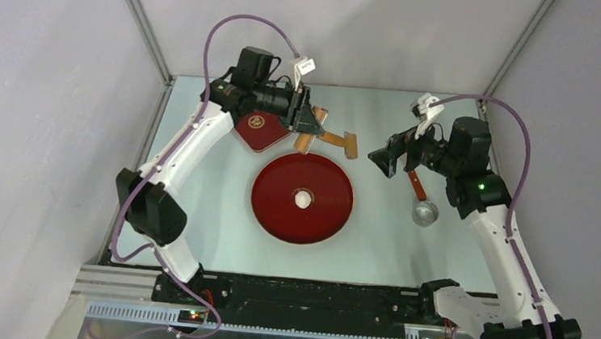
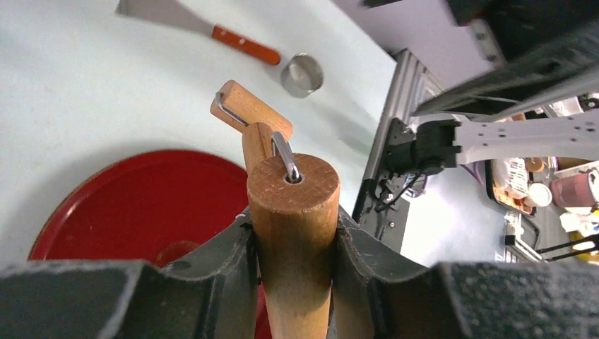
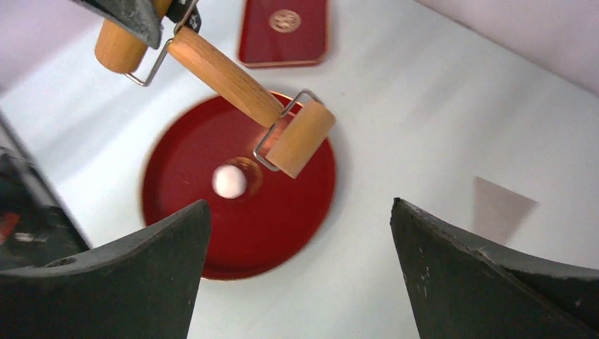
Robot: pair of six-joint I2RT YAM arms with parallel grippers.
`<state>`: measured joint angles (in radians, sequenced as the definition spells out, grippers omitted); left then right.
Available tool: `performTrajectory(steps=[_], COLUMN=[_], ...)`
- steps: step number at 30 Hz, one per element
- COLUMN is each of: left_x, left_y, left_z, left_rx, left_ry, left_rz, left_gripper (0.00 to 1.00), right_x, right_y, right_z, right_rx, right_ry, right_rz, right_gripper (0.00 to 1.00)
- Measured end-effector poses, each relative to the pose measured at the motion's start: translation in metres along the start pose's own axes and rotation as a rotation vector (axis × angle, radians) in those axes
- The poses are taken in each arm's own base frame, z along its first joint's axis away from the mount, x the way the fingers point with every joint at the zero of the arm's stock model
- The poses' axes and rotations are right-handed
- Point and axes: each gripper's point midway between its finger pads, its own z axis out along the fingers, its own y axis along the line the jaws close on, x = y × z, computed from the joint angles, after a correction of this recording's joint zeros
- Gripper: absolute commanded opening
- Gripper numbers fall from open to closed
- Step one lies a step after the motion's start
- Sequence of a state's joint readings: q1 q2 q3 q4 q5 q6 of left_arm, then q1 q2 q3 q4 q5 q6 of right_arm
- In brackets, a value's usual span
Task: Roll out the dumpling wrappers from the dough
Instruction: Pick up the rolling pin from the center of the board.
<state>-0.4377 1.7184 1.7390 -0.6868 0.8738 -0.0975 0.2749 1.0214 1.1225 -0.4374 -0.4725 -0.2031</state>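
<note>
The dough [image 1: 303, 199] [image 3: 229, 181] is a small white ball at the middle of the round red plate [image 1: 277, 216] [image 3: 282, 226]. No dumpling wrappers are in view. My left gripper [image 1: 305, 123] [image 2: 293, 226] is shut on one end of a wooden roller [image 1: 330, 138] [image 2: 293, 205] [image 3: 226, 74]. It holds the roller in the air over the plate's far edge, and the roller's other drum [image 3: 300, 138] hangs by the plate's back right edge. To the right of the plate my right gripper [image 1: 383, 158] [image 3: 300, 205] stands open with nothing between its fingers.
A square red plate [image 1: 258, 130] [image 3: 284, 32] lies at the back, behind the round one. On the table to the right are a scraper with an orange handle [image 1: 416, 183] [image 2: 244, 44] and a metal ring cutter [image 1: 425, 213] [image 2: 302, 74], under my right arm.
</note>
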Motion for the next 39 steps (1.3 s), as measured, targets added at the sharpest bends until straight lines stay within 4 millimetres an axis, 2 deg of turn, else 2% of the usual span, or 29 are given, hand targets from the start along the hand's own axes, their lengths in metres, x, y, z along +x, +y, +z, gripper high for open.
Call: performTrajectory(steps=[5,10,14,20,27,32,39], left_x=[-0.026,-0.036,-0.035,-0.019,-0.006,-0.004,-0.005], left_y=[-0.047,-0.085,-0.103,-0.115,-0.124,-0.135,-0.141], left_z=[-0.026,-0.050,-0.060,-0.057,-0.048,-0.050,-0.055], left_rx=[0.067,0.125,0.156,0.199,0.230,0.244,0.244], left_ry=[-0.072,-0.120,-0.133,-0.104,-0.069,-0.073,-0.084], left_rz=[0.107,0.184,0.215,0.228,0.236,0.263,0.279], left_gripper=[0.00,0.00,0.00,0.00,0.00,0.00,0.00], right_x=[-0.011,-0.016,-0.016,-0.034,-0.039,-0.036,-0.026], right_y=[-0.004,-0.013,0.004,0.050,0.090,0.104,0.102], right_z=[0.010,0.028,0.025,0.012,0.005,0.003,0.011], right_rx=[-0.190,-0.458,-0.619,-0.822,-0.959,-1.010,-1.010], right_ry=[-0.055,-0.054,-0.015,0.023,0.072,0.098,0.122], right_rz=[0.289,0.613,0.719,0.662,0.601,0.579,0.597], right_gripper=[0.99,0.99,0.99,0.99,0.99,0.99,0.99])
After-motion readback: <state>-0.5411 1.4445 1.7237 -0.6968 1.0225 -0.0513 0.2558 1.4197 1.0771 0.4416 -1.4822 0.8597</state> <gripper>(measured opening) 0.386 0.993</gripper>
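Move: The rolling pin's small roller, its free end, lies about 11 cm to the right hand's left, 6 cm ahead and some 8 cm below. The left hand still grips the big roller; from there the small roller is about 10 cm right, 1 cm ahead and 4 cm lower. Counted from the right hand, the red plate's middle is some 20 cm left, 2 cm ahead, and the metal cup 17 cm right, 2 cm back, both about 29 cm below. Left hand draws the pin 15 cm back-and-up; open right hand swings left-back, turning some 65 degrees, around its handle. ##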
